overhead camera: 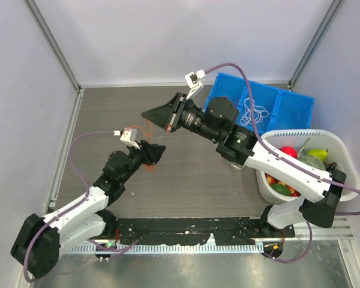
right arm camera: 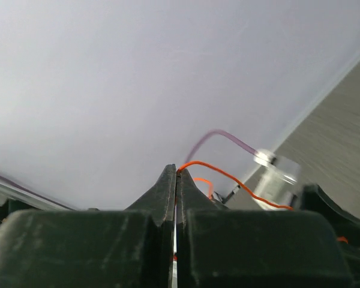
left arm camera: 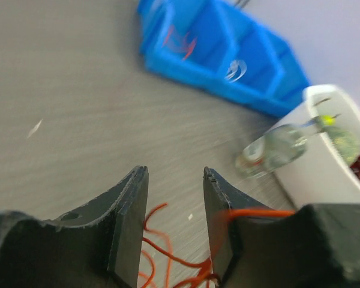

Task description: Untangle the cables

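My right gripper [overhead camera: 146, 114] is lifted over the middle of the table and is shut on a thin red-orange cable [right arm camera: 228, 176]. The cable leaves the closed tips [right arm camera: 177, 170] and arcs away to the right. It hangs faintly below the gripper in the top view [overhead camera: 147, 128]. My left gripper [overhead camera: 159, 153] is low over the table with its jaws apart. A clump of red-orange cables [left arm camera: 168, 258] hangs in the air between its fingers [left arm camera: 129, 216]. One strand [left arm camera: 255, 213] drapes over the right finger. More red [left arm camera: 180, 42] and white [overhead camera: 255, 113] cables lie in the blue bin.
A blue compartment bin [overhead camera: 300, 99] stands at the back right, also in the left wrist view [left arm camera: 186, 65]. A white basket [overhead camera: 300, 133] of fruit sits in front of it [left arm camera: 315, 174]. A clear jar-like object [left arm camera: 270, 150] lies beside the basket. Walls enclose the table.
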Robot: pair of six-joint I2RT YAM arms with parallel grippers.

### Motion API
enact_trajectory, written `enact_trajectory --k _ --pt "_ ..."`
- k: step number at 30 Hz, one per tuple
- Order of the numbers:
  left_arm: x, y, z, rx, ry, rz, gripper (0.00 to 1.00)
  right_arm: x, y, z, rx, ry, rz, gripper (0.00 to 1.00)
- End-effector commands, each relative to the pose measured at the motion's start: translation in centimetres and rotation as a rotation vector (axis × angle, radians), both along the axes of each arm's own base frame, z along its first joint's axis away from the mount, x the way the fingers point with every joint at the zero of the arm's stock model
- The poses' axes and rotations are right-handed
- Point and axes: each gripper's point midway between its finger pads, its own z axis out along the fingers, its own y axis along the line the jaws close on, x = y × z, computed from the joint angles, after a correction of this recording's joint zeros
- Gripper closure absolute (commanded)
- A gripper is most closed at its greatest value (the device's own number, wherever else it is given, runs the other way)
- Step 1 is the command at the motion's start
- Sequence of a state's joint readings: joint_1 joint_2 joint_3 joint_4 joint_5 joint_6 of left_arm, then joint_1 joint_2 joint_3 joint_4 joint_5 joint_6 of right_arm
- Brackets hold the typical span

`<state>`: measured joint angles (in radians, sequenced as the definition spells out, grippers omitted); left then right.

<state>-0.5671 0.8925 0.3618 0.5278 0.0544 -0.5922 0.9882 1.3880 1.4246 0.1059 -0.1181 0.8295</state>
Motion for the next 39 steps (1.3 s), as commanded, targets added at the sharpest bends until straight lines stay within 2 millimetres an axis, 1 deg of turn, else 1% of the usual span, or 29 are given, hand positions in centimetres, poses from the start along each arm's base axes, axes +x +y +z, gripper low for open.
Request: enact_trajectory --k 1,2,3,4,5,6,7,9,11,12,13,14,15,17,20,21,22,24,25,26,27,28,30,31,32,33,34,35,39 --pt "1.5 1.8 -3.2 -0.03 0.077 0.146 0.55 -1.0 -1.8 7.3 0.106 -0.109 -0.02 0.99" --pt "1.6 2.1 -4.4 -0.009 0.107 0.166 0.55 -1.2 -2.3 8.6 0.114 -0.124 -0.029 0.99" --pt "1.8 2.7 -5.7 0.015 0.142 0.201 0.56 -1.0 -2.6 9.0 0.109 -0.139 -0.046 0.99" --pt "1.9 3.0 -6.7 0.034 0.172 0.223 0.56 -1.2 -3.1 10.3 0.121 -0.157 -0.055 0.99" --pt "1.9 3.2 -7.5 0.048 0.19 0.23 0.56 -1.0 -3.5 10.8 0.12 -0.174 -0.073 0.99" --pt "1.9 3.2 -8.1 0.054 0.202 0.231 0.56 -1.2 -3.9 11.9 0.135 -0.194 -0.081 0.99" --pt "1.9 3.2 -8.3 0.054 0.209 0.231 0.56 -0.9 -4.3 11.7 0.109 -0.196 -0.108 0.99" --pt "1.9 3.3 -9.1 0.061 0.231 0.239 0.55 -0.8 -5.3 12.8 0.112 -0.221 -0.144 0.99" --pt "2.0 3.3 -10.0 0.082 0.259 0.244 0.55 -0.3 -6.5 14.0 0.111 -0.24 -0.211 0.99" --pt "2.0 3.3 -10.6 0.098 0.276 0.245 0.55 -0.6 -7.4 15.6 0.127 -0.269 -0.227 0.99" --pt "1.9 3.3 -11.3 0.112 0.294 0.243 0.55 -0.6 -7.8 15.8 0.117 -0.272 -0.24 0.99" --pt "1.9 3.3 -11.8 0.118 0.308 0.245 0.55 -0.8 -8.7 17.2 0.13 -0.304 -0.257 0.99" --pt "1.8 3.4 -12.4 0.125 0.325 0.248 0.55 -0.9 -9.5 18.1 0.136 -0.305 -0.281 0.99" --pt "1.7 3.5 -12.9 0.124 0.337 0.253 0.55 -1.0 -10.8 19.0 0.136 -0.322 -0.318 0.99" --pt "1.8 3.5 -12.9 0.117 0.338 0.259 0.55 -1.0 -13.0 19.8 0.125 -0.346 -0.388 0.99" --pt "1.9 3.7 -12.8 0.118 0.339 0.265 0.55 -0.9 -13.3 19.6 0.115 -0.347 -0.403 0.99" --pt "1.9 3.7 -12.7 0.116 0.336 0.266 0.54 -0.8 -14.1 19.8 0.111 -0.356 -0.431 0.99" --pt "2.1 3.9 -12.4 0.117 0.332 0.276 0.54 -0.6 -14.9 19.6 0.099 -0.359 -0.468 0.99" --pt "2.1 4.1 -12.4 0.121 0.334 0.282 0.53 -0.4 -15.0 19.3 0.087 -0.364 -0.478 0.99" --pt "2.2 4.3 -12.3 0.125 0.333 0.291 0.53 -0.6 -15.7 19.6 0.095 -0.368 -0.493 0.99" --pt "2.2 4.5 -12.3 0.129 0.329 0.297 0.53 -0.5 -15.8 19.3 0.084 -0.372 -0.501 0.99" --pt "2.3 4.8 -12.3 0.134 0.326 0.304 0.53 -0.8 -16.7 19.8 0.102 -0.379 -0.516 0.99" --pt "2.4 5.2 -12.6 0.141 0.334 0.321 0.53 -1.0 -17.6 19.7 0.106 -0.389 -0.54 0.99" --pt "2.5 5.4 -12.6 0.135 0.341 0.325 0.53 -1.4 -18.7 20.3 0.12 -0.406 -0.556 0.99" --pt "2.6 5.5 -12.6 0.128 0.348 0.325 0.53 -1.4 -18.7 20.0 0.115 -0.408 -0.562 0.99" --pt "2.6 5.6 -12.5 0.124 0.351 0.324 0.53 -1.6 -19.6 20.3 0.124 -0.413 -0.578 0.99" --pt "2.5 5.7 -12.5 0.126 0.352 0.326 0.53 -1.6 -19.7 20.1 0.121 -0.416 -0.584 0.99" --pt "2.5 6.0 -12.5 0.126 0.351 0.337 0.53 -1.7 -20.3 20.1 0.119 -0.424 -0.599 0.99" --pt "2.4 6.7 -12.5 0.131 0.344 0.357 0.53 -1.7 -21.3 20.2 0.104 -0.442 -0.635 0.99"
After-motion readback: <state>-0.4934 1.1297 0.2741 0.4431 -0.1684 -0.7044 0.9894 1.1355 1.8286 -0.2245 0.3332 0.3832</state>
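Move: The right hand already holds the orange cable high up; its tangled part hangs at the left hand's half-open fingers, roughly 3 cm below that hand point. From the right hand the tangle is about 6 cm ahead, 3 cm to the right and 27 cm down. The blue box's left compartment lies some 35 cm ahead and 29 cm right of the right hand, 42 cm below; the bottle stands about level with the left hand, 28 cm to its right, 13 cm down. Upward and to its right, about 18 cm each, the right hand draws its end of the orange cable away from the left hand, fingers kept shut, turning some 30 degrees clockwise. The left hand sinks about 14 cm, then drifts left, tipping its fingertips down and turning counter-clockwise; its half-open fingers stay around the tangle without closing, the strands across its right finger. ##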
